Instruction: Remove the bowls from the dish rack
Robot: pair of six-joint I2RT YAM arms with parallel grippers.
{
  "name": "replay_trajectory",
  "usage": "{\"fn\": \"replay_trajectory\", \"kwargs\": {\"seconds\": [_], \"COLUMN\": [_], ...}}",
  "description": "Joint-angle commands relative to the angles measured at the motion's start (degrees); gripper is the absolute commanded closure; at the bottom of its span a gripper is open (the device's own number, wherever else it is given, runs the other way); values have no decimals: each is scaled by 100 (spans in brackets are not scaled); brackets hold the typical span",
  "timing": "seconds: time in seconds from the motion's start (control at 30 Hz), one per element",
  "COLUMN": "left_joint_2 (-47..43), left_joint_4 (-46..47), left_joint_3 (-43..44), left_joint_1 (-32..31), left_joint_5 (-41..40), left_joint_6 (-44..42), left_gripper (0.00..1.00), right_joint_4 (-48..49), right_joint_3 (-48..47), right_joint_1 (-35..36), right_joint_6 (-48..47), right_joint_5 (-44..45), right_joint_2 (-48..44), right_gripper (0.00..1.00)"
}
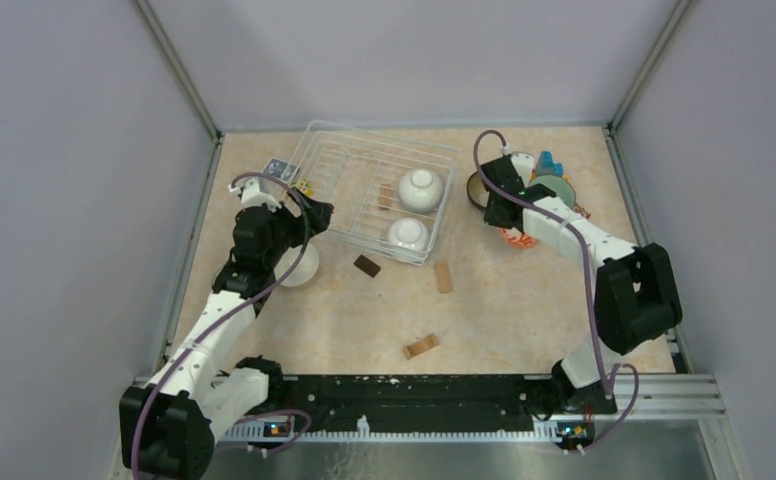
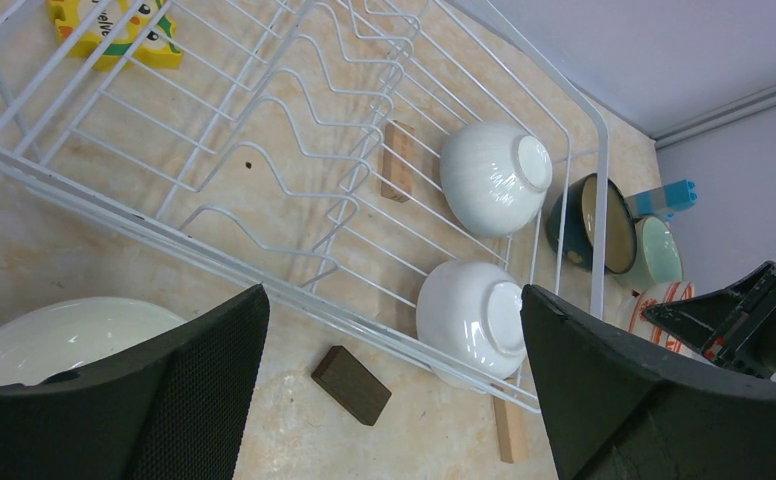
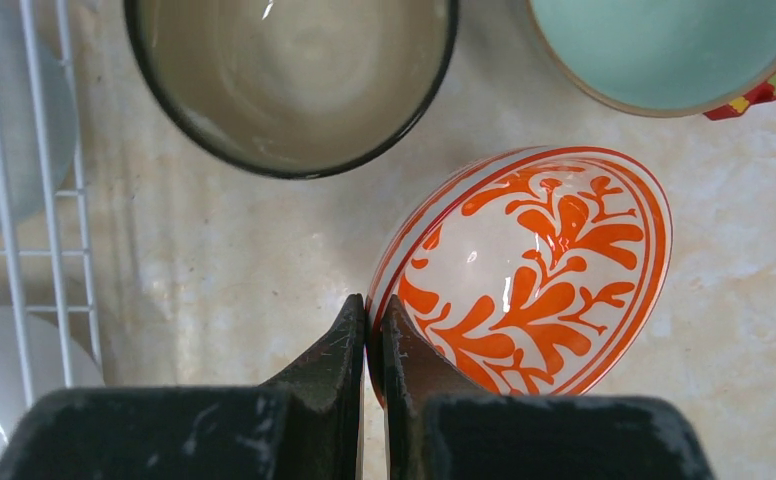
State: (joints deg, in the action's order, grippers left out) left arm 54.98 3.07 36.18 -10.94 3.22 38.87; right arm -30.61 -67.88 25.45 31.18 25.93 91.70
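The white wire dish rack (image 1: 364,165) holds two plain white bowls (image 1: 420,190) (image 1: 407,234) lying upside down. My left gripper (image 2: 394,300) is wide open, just outside the rack's near edge (image 2: 164,235), with nothing between its fingers. A third white bowl (image 2: 54,335) sits on the table under the left finger. To the right of the rack my right gripper (image 3: 374,305) is shut on the rim of the tilted white bowl with the orange pattern (image 3: 544,260). Close by stand a dark-rimmed beige bowl (image 3: 294,70) and a pale green bowl (image 3: 664,40).
Small wooden blocks lie around: a dark one (image 1: 367,265) and a light one (image 1: 444,277) in front of the rack, another (image 1: 421,346) nearer the bases, one inside the rack (image 2: 397,160). A blue patterned card (image 1: 280,168) and a yellow toy (image 2: 114,30) lie at the rack's left.
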Motion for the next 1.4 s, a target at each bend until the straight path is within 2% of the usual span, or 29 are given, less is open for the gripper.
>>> {"fn": "replay_trajectory", "kwargs": {"seconds": [0.0, 0.13, 0.4, 0.43, 0.5, 0.53, 0.7, 0.73, 0.8, 0.97, 1.07, 1.27, 1.37], "left_joint_2": [-134, -115, -38, -38, -28, -31, 41, 51, 65, 73, 109, 339, 534], "left_joint_4": [299, 315, 326, 326, 332, 339, 383, 387, 395, 405, 441, 531, 588], "left_joint_3": [-24, -26, -25, -24, -27, -31, -60, -59, -54, -60, -54, 54, 121], "left_joint_1": [-5, -5, -5, -5, -6, -5, -5, -5, -5, -5, -5, -5, -5], "left_joint_5": [-3, 0, 75, 75, 77, 68, 72, 86, 93, 84, 196, 749, 1059], "left_joint_6": [-69, -61, -24, -22, -25, -32, -36, -43, -43, -47, -70, -263, -300], "left_gripper": [1, 1, 1, 1, 1, 1, 1, 1, 1, 1, 1, 1, 1], "right_joint_4": [156, 274, 172, 196, 217, 249, 516, 496, 404, 513, 692, 1348, 1981], "right_joint_3": [11, 2, -323, -303, -266, -224, -72, -80, -126, -107, 14, 574, 992], "right_joint_1": [-437, -691, -699, -697, -695, -699, -699, -700, -700, -700, -700, -700, -700], "right_joint_6": [220, 199, 119, 123, 182, 192, 116, 121, 173, 113, 54, -40, -248], "right_joint_5": [-92, -592, -721, -684, -603, -599, -765, -766, -736, -1006, -1203, -1326, -1797], "right_joint_2": [-38, 102, 370, 362, 339, 319, 222, 217, 209, 12, -248, -1091, -1571], "right_gripper": [100, 100, 100, 96, 72, 66, 65, 61, 45, 28, 24, 23, 23]}}
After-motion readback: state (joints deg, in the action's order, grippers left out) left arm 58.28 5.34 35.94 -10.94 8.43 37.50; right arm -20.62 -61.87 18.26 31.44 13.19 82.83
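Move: Pinched by its left rim, the tilted orange bowl is in the right hand; its resting spot is about 7 cm to the right and 6 cm lower, hardly farther out. From this hand the brown bowl lies about 10 cm ahead, neither left nor right, the green bowl 9 cm ahead and 14 cm right, both some 6 cm below. The left hand has that spot roughly 38 cm to its right, 4 cm ahead, 15 cm below. Swinging the orange bowl about 3.5 cm to the right, the right hand then lowers it by about as much onto the table, in front of the brown and green bowls. There the fingers open wide and let go of the rim, the hand edging a little forward, before it rises some 7 cm clear, drifting slightly left as the fingertips tilt up. ##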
